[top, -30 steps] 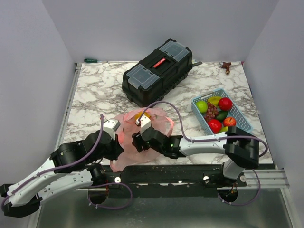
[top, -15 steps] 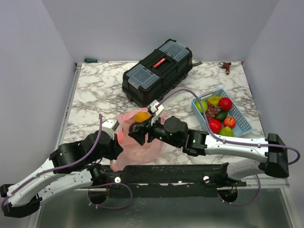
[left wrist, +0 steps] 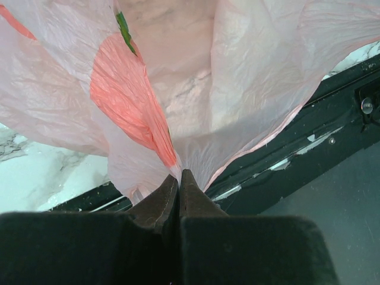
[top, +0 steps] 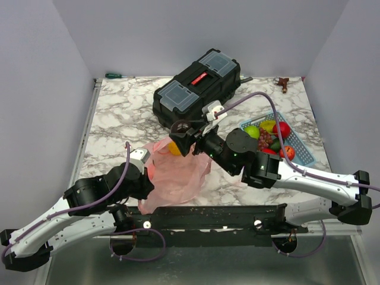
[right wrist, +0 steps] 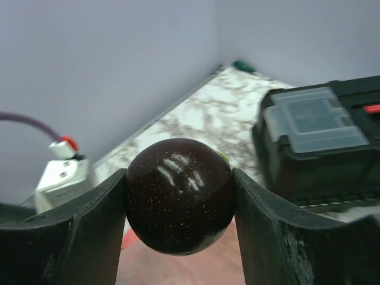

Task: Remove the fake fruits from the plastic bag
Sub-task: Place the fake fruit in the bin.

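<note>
The pink plastic bag [top: 176, 176] lies crumpled at the table's near edge. My left gripper [top: 146, 178] is shut on a pinch of its thin film [left wrist: 237, 89], the fingertips [left wrist: 180, 176] pressed together on the fold. My right gripper [top: 183, 133] hangs above the bag's far side, shut on a glossy dark purple round fruit [right wrist: 178, 208] that fills the gap between both pads. A yellow-orange fruit [top: 174, 148] shows at the bag's mouth, below that gripper. A reddish patch [left wrist: 127, 101] shows through the film.
A black toolbox [top: 199, 89] stands just beyond the right gripper. The light blue mesh basket [top: 297, 139] at the right holds several fruits. A green screwdriver [top: 114, 75] and a small brown object [top: 284, 84] lie along the back edge.
My right gripper has lifted out of the bag with the dark fruit and moved up and away toward the toolbox. The left gripper has kept its pinch on the bag.
</note>
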You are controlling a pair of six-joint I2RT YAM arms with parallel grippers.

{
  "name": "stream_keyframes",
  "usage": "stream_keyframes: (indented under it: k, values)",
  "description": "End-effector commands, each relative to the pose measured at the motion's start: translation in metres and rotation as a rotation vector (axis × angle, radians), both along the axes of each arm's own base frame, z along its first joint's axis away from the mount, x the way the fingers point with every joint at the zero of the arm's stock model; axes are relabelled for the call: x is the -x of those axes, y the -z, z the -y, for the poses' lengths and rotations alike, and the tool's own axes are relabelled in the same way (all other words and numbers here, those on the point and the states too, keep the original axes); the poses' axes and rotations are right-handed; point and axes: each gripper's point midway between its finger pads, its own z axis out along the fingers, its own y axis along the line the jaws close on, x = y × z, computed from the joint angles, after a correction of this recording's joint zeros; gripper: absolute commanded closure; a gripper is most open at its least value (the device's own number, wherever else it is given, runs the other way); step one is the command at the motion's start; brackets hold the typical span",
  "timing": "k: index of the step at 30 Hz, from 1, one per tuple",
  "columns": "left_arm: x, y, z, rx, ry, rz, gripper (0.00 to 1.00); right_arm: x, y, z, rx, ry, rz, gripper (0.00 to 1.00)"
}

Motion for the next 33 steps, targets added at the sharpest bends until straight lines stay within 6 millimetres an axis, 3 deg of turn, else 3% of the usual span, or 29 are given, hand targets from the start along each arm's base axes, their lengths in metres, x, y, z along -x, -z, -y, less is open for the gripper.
stream_keyframes:
  k: [1,6,9,13,19,27,33]
  values:
    - [-0.003,0.004,-0.002,-0.021,-0.011,0.005,1.00,-0.032,-0.011,0.052,0.106,0.300,0.069,0.99]
    - [-0.003,0.003,-0.001,-0.024,-0.010,0.005,1.00,-0.052,-0.013,0.102,0.175,0.532,0.107,0.99]
    - [-0.003,0.004,-0.001,-0.028,-0.008,0.001,1.00,-0.081,-0.001,0.144,0.178,0.693,0.060,0.99]
    - [-0.003,0.005,-0.001,-0.033,-0.010,0.000,1.00,-0.121,0.038,0.208,0.163,0.845,-0.081,0.99]
    - [-0.003,0.006,-0.001,-0.035,-0.013,-0.004,1.00,-0.153,0.113,0.293,0.134,1.020,-0.335,0.99]
    - [-0.003,0.007,0.000,-0.042,-0.008,-0.007,1.00,-0.146,0.207,0.380,0.063,1.261,-0.604,0.99]
    - [-0.003,0.007,0.000,-0.044,-0.007,-0.007,1.00,-0.133,0.245,0.418,0.043,1.408,-0.701,0.99]
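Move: Far to the right hand's right, about 40 cm, lies the blue bin, some 18 cm ahead and 33 cm lower; the hand already grips the dark round fruit. Under this hand the pink bag spreads with its middle about 6 cm ahead, 2 cm left and 35 cm down; the orange in it is 17 cm ahead, 5 cm left, equally low. From the left hand the bin is roughly 28 cm ahead, 57 cm right and 13 cm below. Swinging the gripped dark fruit away from the bag and across to the bin, the right hand travels about 40 cm right and 14 cm forward, nearly level at first, then sinking some 22 cm. The wrist turns clockwise by about 80 degrees and tips down over the bin; the fingers keep their hold. The left hand stays, still pinching the bag's edge. ##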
